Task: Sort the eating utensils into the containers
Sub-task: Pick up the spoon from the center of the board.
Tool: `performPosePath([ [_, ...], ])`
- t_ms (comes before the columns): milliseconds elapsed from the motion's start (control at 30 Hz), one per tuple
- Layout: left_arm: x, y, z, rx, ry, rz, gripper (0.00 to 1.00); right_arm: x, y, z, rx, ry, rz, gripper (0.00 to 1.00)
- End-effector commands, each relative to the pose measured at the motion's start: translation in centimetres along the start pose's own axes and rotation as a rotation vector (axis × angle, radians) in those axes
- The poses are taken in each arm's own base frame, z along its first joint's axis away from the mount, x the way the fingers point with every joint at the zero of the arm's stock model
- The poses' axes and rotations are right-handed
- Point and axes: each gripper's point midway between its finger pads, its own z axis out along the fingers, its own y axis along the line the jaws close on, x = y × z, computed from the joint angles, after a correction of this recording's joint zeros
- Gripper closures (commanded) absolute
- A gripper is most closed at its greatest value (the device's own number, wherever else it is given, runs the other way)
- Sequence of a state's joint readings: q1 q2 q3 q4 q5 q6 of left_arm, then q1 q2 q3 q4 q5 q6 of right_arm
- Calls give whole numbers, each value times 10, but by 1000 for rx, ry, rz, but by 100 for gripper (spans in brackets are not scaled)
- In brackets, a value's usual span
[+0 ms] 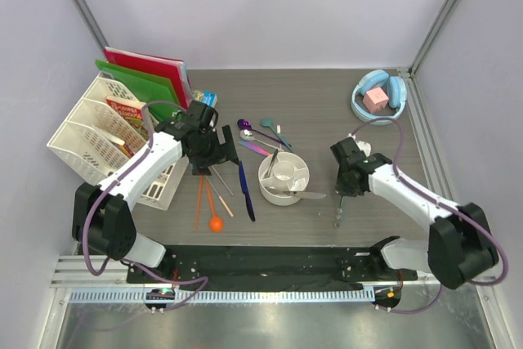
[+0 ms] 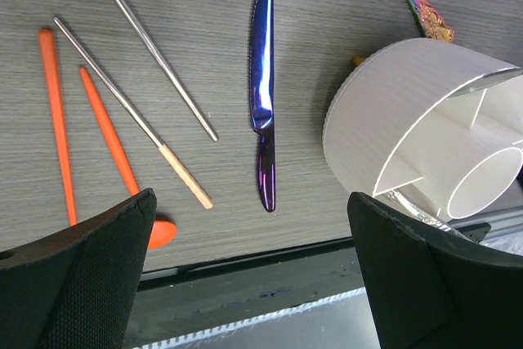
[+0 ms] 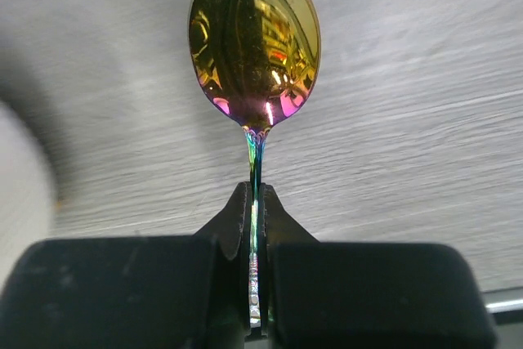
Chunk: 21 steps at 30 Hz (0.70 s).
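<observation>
The white round container (image 1: 283, 177) stands mid-table, with a silver piece (image 1: 272, 163) inside and another (image 1: 309, 195) across its near rim. My right gripper (image 3: 254, 198) is shut on the thin handle of an iridescent spoon (image 3: 254, 38), bowl pointing away; from above, that gripper (image 1: 341, 194) is right of the container. My left gripper (image 2: 252, 202) is open and holds nothing, hovering over the dark blue knife (image 2: 263, 104), the orange chopsticks (image 2: 55, 120), the silver chopsticks (image 2: 151, 46) and the orange spoon (image 2: 162, 230). Purple and teal pieces (image 1: 260, 128) lie behind the container (image 2: 425, 128).
A white lattice file rack (image 1: 94, 140) and red and green folders (image 1: 147, 79) stand at the back left. A light blue round thing with a pink cube (image 1: 377, 97) sits at the back right. A black strip (image 1: 270, 259) runs along the table's near edge.
</observation>
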State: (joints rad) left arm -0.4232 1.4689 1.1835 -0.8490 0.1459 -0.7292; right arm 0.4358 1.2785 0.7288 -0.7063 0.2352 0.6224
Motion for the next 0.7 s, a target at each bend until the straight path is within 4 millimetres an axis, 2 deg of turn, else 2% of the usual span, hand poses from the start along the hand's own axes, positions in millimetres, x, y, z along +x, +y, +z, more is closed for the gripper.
performPosePath([
  [0,-5,-12,-4,48,-10,7,1,-62,6,-54,-29,-222,11,99],
  [67,-4,-12,-3,48,-2,6,1,-69,7,-66,-34,-231,0,99],
  [200,-1,-12,-1,53,11,2,1,-107,27,-108,-144,-358,38,99],
  [300,0,-11,-1,53,13,-3,1,-133,38,-130,-181,-427,38,99],
  [367,1,-11,0,54,13,-3,1,-144,45,-137,-196,-445,1,99],
  [400,1,-11,-1,55,11,-4,1,-154,51,-148,-220,-472,-2,99],
  [467,1,-11,-2,54,9,-5,1,-167,61,-152,-238,-496,-15,99],
  [500,1,-11,-2,53,6,-4,1,-176,66,-161,-257,-522,-15,99],
  [633,-1,-10,-4,48,-2,-5,1,-192,93,-164,-322,-538,-23,99],
  [667,-1,-9,-4,44,-4,-7,1,-192,100,-159,-328,-531,-32,99],
])
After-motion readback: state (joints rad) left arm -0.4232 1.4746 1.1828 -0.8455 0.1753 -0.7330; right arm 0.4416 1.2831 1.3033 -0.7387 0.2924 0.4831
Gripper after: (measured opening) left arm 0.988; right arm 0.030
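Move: The spoon is already pinched by its handle in the right gripper, bowl pointing forward, roughly 4 cm above the table. From this hand the white divided pot stands about 17 cm to the left and 3 cm ahead. The teal spoon lies some 20 cm ahead and 20 cm left, the blue headphones about 32 cm ahead and 13 cm right. From the left hand the pot is roughly 20 cm right and 3 cm back. Keep the right gripper shut on the spoon's handle and raise it briskly about 20 cm straight off the board, reaching forward some 12 cm with it and easing a little left late on, past the pot's right side. Meanwhile tilt the wrist back about 30 degrees so the fingertips and spoon bowl swing forward and up. ##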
